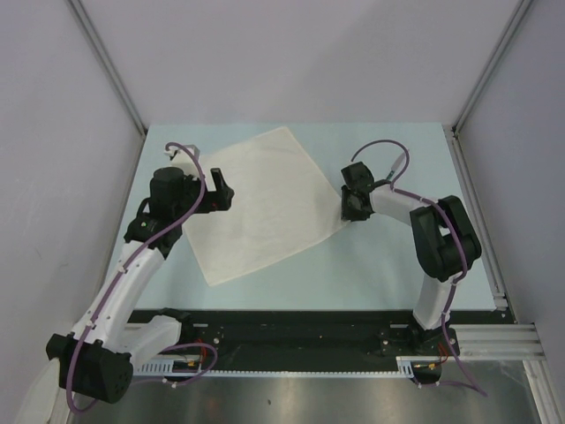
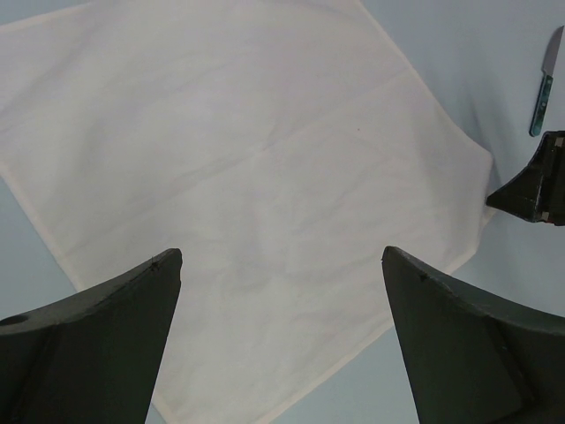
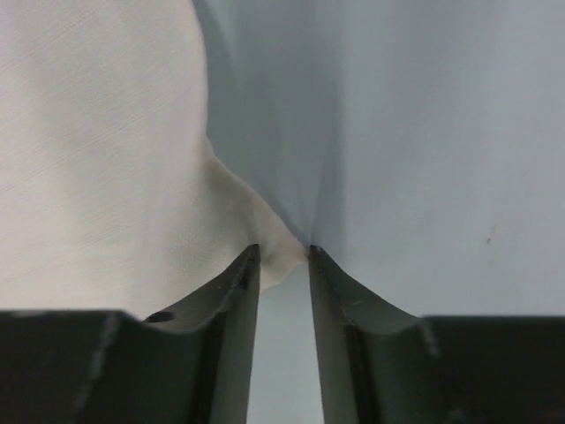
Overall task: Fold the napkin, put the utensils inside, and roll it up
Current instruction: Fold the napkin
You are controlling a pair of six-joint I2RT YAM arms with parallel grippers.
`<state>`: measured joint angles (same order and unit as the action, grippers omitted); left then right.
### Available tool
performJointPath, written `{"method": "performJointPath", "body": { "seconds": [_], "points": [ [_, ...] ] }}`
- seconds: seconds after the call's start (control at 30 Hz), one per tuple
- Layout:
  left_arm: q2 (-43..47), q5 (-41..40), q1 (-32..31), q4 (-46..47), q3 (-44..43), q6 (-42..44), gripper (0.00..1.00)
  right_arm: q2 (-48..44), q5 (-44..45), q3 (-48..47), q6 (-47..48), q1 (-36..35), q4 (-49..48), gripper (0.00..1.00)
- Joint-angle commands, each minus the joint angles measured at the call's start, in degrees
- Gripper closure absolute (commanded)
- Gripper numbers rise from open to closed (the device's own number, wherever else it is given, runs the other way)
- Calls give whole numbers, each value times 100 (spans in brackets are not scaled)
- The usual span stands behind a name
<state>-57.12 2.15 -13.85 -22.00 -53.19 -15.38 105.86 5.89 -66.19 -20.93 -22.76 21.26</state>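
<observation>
The napkin [image 1: 265, 203] is a cream cloth square lying flat and turned like a diamond on the pale blue table; it fills the left wrist view [image 2: 247, 150]. My left gripper [image 1: 221, 190] hovers over its left part, jaws wide open [image 2: 282, 261] with nothing between them. My right gripper [image 1: 349, 210] is at the napkin's right corner. In the right wrist view its jaws [image 3: 282, 252] stand a narrow gap apart, and the bunched corner of the napkin [image 3: 106, 159] sits between the tips. The knife [image 2: 540, 84], silver blade and dark bluish handle, lies on the table beyond the right gripper's fingers [image 2: 530, 190].
The pale blue table [image 1: 397, 265] is enclosed by grey walls on three sides. A metal frame rail [image 1: 477, 212] runs along its right edge, and a black rail [image 1: 291, 331] with the arm bases runs along the near edge.
</observation>
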Motion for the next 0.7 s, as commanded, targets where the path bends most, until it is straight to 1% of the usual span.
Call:
{"method": "performJointPath", "body": {
  "seconds": [0.0,0.03,0.07,0.13,0.17,0.27,0.43,0.67],
  "points": [
    [158,-13,22,47,-7,140,0,461,597,54,63,-97,625,71],
    [166,-22,22,47,-7,140,0,496,580,63,71,-105,625,72],
    [158,-31,22,47,-7,140,1,505,580,71,71,-123,634,78],
    [175,-66,14,47,-16,166,0,514,597,107,97,-132,617,83],
    [184,-66,14,29,-16,175,0,497,597,124,106,-123,590,90],
    [193,-101,14,29,-7,184,0,383,606,186,141,-123,564,100],
    [210,-171,14,38,1,202,0,75,790,308,221,8,590,100],
    [202,-163,14,55,10,202,1,-452,958,528,326,544,739,100]
  ]
}}
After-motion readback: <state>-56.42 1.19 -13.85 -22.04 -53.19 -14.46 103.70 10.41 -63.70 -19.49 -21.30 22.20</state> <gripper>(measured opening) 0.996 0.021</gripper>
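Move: The napkin's near right corner sits practically between the half-open right fingertips, barely 1 cm lower. The middle of the napkin is about 24 cm to that hand's left and 5 cm ahead, and its near left corner some 39 cm left and 18 cm back; the knife lies roughly 16 cm ahead and 15 cm to the right. From the left hand, the gripped-for corner lies some 36 cm to the right, 5 cm ahead and 22 cm down. Holding almost still just above the table, the right hand shuts its half-open fingers and pinches the napkin's near right corner, the wrist rolling only about 5 degrees. With the corner held, it then draws off to the right and a touch back, some 2.5 cm at the same low height and gathering speed, dragging the corner away from the middle of the napkin. ##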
